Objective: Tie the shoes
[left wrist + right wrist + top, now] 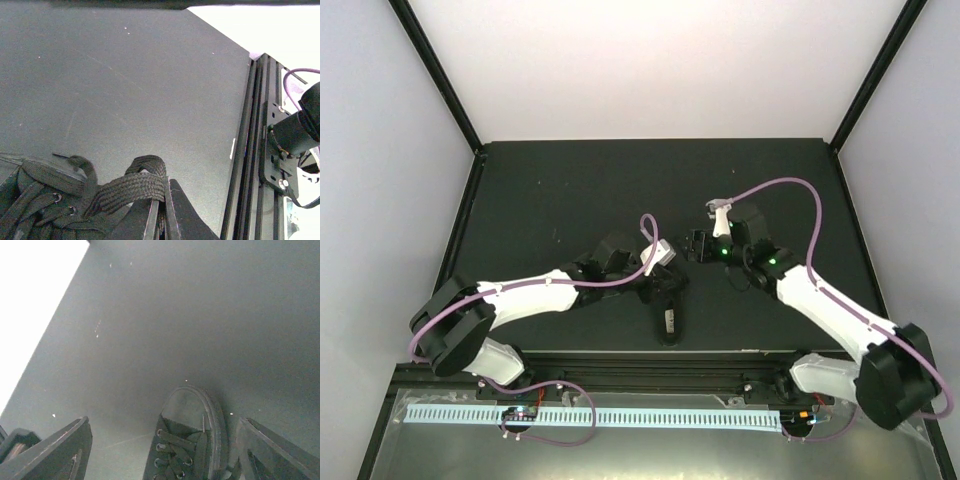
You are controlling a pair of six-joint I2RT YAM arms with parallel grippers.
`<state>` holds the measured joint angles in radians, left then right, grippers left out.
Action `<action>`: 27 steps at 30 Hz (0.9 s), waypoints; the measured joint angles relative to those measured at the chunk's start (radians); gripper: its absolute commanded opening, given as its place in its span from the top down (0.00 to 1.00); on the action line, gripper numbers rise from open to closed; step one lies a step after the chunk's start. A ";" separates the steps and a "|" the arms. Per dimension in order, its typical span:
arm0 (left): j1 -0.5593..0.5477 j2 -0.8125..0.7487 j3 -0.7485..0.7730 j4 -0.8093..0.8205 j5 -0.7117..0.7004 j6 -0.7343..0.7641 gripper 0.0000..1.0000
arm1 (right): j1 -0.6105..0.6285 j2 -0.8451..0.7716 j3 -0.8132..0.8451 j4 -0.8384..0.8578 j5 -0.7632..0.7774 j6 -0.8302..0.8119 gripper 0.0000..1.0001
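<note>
The small all-black shoe (668,308) lies on the dark mat near the front edge, between the two arms. In the left wrist view its laced upper (35,202) fills the lower left, and a flat black lace (127,187) runs from it up into my left gripper (162,197). That gripper is shut on the lace, which loops over the fingertips. My right gripper (164,422) hangs open above the shoe's toe (192,412), one finger (60,450) to the left and one to the right, holding nothing. In the top view it (695,246) sits just right of the left gripper (658,272).
The black mat (570,190) covers the table, with white walls and black corner posts around it. A black extrusion rail (260,150) runs along the mat's near edge. Purple cables (790,185) arc over both arms.
</note>
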<state>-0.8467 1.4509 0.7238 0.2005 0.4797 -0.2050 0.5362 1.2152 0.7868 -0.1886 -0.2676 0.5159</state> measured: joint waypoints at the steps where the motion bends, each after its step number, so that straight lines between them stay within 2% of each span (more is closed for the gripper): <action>1: 0.000 0.000 -0.001 0.000 -0.004 -0.006 0.99 | -0.001 -0.025 -0.010 0.003 0.010 -0.001 0.19; 3: 0.000 -0.001 -0.004 0.002 -0.014 -0.018 0.98 | -0.003 -0.102 -0.056 0.012 0.028 -0.001 0.24; 6: 0.000 -0.010 -0.010 0.003 -0.031 -0.040 0.98 | -0.006 -0.211 -0.166 0.047 0.034 0.012 0.39; 10: 0.000 -0.015 -0.010 0.003 -0.036 -0.056 0.98 | -0.008 -0.310 -0.351 0.115 -0.010 0.044 0.50; 16: 0.000 -0.018 -0.010 0.002 -0.039 -0.065 0.98 | -0.008 -0.378 -0.549 0.232 -0.123 0.077 0.51; 23: 0.000 -0.018 -0.010 -0.001 -0.042 -0.066 0.98 | -0.001 -0.332 -0.560 0.354 -0.219 0.065 0.52; 27: 0.000 -0.018 -0.010 -0.002 -0.042 -0.069 0.98 | 0.004 -0.266 -0.559 0.412 -0.237 0.060 0.59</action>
<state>-0.8467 1.4326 0.7136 0.1986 0.4374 -0.2741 0.5400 0.9493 0.2276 0.2230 -0.5045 0.5758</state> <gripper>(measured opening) 0.018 0.458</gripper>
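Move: The lace loop pinched in the left fingertips lies about 9 cm back, 4 cm left and 3 cm below the right hand. The shoe's middle is some 12 cm back from the right hand, 4 cm left and 13 cm down; its toe is roughly level with that hand, 4 cm left and 13 cm down. From the left hand point, the loop bulges about 1 cm ahead, at the same height, with no sideways offset. The right hand, empty and wide open, lifts and swings right about 3.5 cm as it starts back, then drops to some 7 cm lower and 9 cm nearer the base, easing left again for the last 2.5 cm, towards the loop held by the left hand. On the way its fingers narrow to about half open and stay parted beside the loop, the wrist turning some 15 degrees, while the left hand stays practically in place with its shut fingers still pinching the laces. ##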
